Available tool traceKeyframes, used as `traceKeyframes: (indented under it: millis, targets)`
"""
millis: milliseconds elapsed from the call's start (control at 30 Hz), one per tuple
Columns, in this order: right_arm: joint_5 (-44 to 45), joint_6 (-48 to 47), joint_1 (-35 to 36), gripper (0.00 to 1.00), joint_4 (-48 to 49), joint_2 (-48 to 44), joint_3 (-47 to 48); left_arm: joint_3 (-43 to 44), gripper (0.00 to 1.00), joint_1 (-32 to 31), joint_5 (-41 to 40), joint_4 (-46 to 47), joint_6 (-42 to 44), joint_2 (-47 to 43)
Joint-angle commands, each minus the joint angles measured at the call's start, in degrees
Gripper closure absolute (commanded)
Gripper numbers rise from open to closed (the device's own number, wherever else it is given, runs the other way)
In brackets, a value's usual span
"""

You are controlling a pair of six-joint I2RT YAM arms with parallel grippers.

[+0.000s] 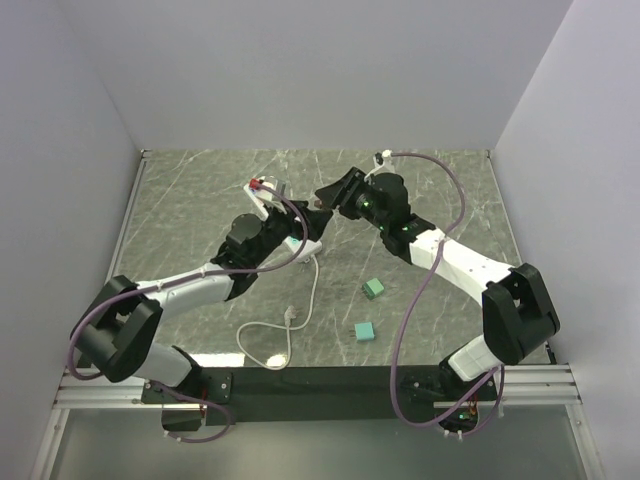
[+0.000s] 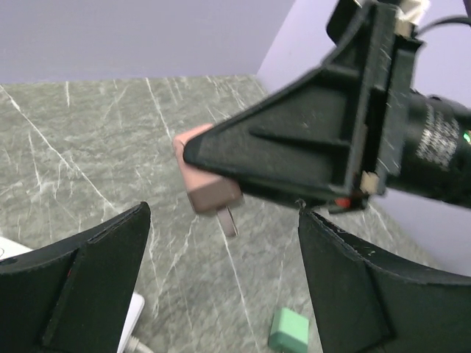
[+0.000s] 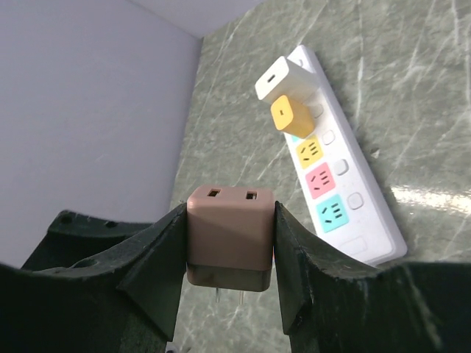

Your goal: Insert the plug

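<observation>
My right gripper (image 3: 229,218) is shut on a brown-pink two-prong plug (image 3: 229,246), prongs pointing down, held above the table. The white power strip (image 3: 335,176) lies beyond it, with a white plug (image 3: 283,77) and a yellow plug (image 3: 292,115) in its far sockets and yellow, pink and cyan sockets free. In the top view the right gripper (image 1: 327,196) hangs just above and right of the strip (image 1: 309,246). My left gripper (image 2: 223,213) is open and empty, about level with the held plug (image 2: 210,184), next to the strip's edge (image 2: 132,323).
Two green cubes (image 1: 374,289) (image 1: 364,331) lie on the marble table to the right of the strip; one shows in the left wrist view (image 2: 288,331). The strip's white cable (image 1: 300,310) loops toward the near edge. Walls enclose the table on three sides.
</observation>
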Motion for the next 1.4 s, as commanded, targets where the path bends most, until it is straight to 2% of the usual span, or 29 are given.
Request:
traceKeyframes:
  millis: [0, 200, 333, 433, 467, 500, 567, 600, 633, 667, 700, 767, 800, 833, 867, 933, 967, 1100, 1233, 1267, 1367]
  targets:
    - [-1.45, 1.02, 1.10, 1.00, 4.27, -1.03, 0.28, 3.27, 0.13, -0.69, -2.63, 3.27, -2.46, 1.29]
    - [-2.85, 1.73, 1.98, 1.00, 5.93, -1.20, -0.07, 3.80, 0.16, -1.13, -7.99, 3.88, -1.58, 2.44]
    - [-4.17, 1.99, 2.24, 1.00, 6.64, -1.03, -0.08, 3.80, 0.25, -1.22, -9.49, 3.97, -0.61, 2.35]
    - [-4.35, 1.46, 2.24, 1.00, 6.46, -0.94, 0.01, 3.54, 0.39, -1.31, -9.23, 4.50, -0.26, 2.26]
    - [-4.44, 1.38, 2.33, 1.00, 6.55, -0.94, -0.07, 3.45, 0.48, -1.31, -9.05, 4.76, -0.08, 2.35]
    - [-4.53, 1.11, 2.33, 1.00, 6.73, -1.03, -0.51, 3.45, 0.52, -1.31, -8.70, 4.76, 0.18, 2.44]
    - [-4.79, 0.59, 2.24, 1.00, 7.78, -1.11, -0.95, 3.54, 0.70, -1.22, -8.35, 4.59, 0.79, 2.35]
    - [-4.79, 0.41, 2.24, 0.94, 8.04, -1.20, -1.13, 3.80, 0.92, -1.22, -7.82, 4.41, 1.06, 2.44]
    - [-4.79, 0.15, 2.24, 0.90, 7.87, -1.29, -1.13, 4.06, 1.00, -1.22, -7.64, 4.06, 1.32, 2.44]
    - [-5.23, -0.20, 2.33, 0.87, 7.78, -1.20, -0.96, 4.33, 1.00, -1.22, -7.47, 3.19, 1.67, 2.44]
    - [-5.49, -0.99, 2.16, 0.76, 7.78, -1.20, -0.87, 4.50, 1.00, -1.22, -6.60, 2.83, 2.28, 2.44]
    - [-5.75, -2.66, 1.98, 0.61, 8.04, -1.38, -0.86, 4.68, 1.00, -1.22, -5.10, 2.30, 3.77, 1.91]
    - [-6.02, -3.45, 1.63, 0.46, 8.57, -1.55, -1.13, 4.68, 1.00, -1.13, -4.40, 1.43, 4.13, 1.48]
    - [-6.37, -4.15, 1.37, 0.39, 8.83, -1.81, -1.39, 4.59, 1.00, -0.87, -3.17, 0.81, 4.74, 0.43]
    - [-7.42, -5.73, 0.23, 0.28, 9.45, -2.51, -2.09, 4.59, 1.00, -0.61, -1.77, 0.11, 4.75, -0.10]
    - [-9.00, -6.88, -1.26, 0.20, 12.25, -3.57, -3.41, 4.77, 1.00, 0.96, 3.74, -2.52, 4.32, -1.51]
    - [-10.84, -8.45, -3.53, 0.12, 13.83, -4.44, -4.37, 4.86, 1.00, 1.50, 5.87, -3.32, 4.05, -1.86]
    - [-29.25, -13.20, -9.08, 0.09, 16.66, -5.07, -2.19, 5.73, 1.00, 4.22, 13.79, -7.09, 4.22, -3.45]
    - [-40.87, -24.35, -10.67, 0.09, 12.27, -6.12, 0.27, 6.44, 1.00, 5.98, 23.10, -9.65, 6.15, -5.03]
    - [-43.18, -28.64, -10.68, 0.09, 11.83, -6.65, 0.19, 6.61, 1.00, 6.51, 28.25, -10.61, 6.33, -5.29]
    - [-51.88, -31.84, -10.59, 0.09, 14.63, -8.75, -2.52, 6.44, 1.00, 8.27, 36.19, -10.79, 6.16, -6.61]
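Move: The brown plug, already gripped between the right fingertips, is about 4 cm ahead of the open left gripper, 2 cm to its right and 1 cm lower. From the right hand the left gripper is roughly 3 cm back, 3 cm to the left and 1 cm up. The power strip's middle lies about 12 cm ahead of the left hand, 9 cm left and 18 cm below; the green plug about 8 cm back, 14 cm right and 18 cm below. Bring the right gripper, still holding the brown plug, about 3 cm left, back and up into the open left fingers while the left edges 1.5 cm forward; pinch the plug with the left and pause. Then open the right, withdraw it right, up and finally back, tipping it up and counter-clockwise some 40 degrees, as the left draws back nearly 4 cm, turning clockwise. ##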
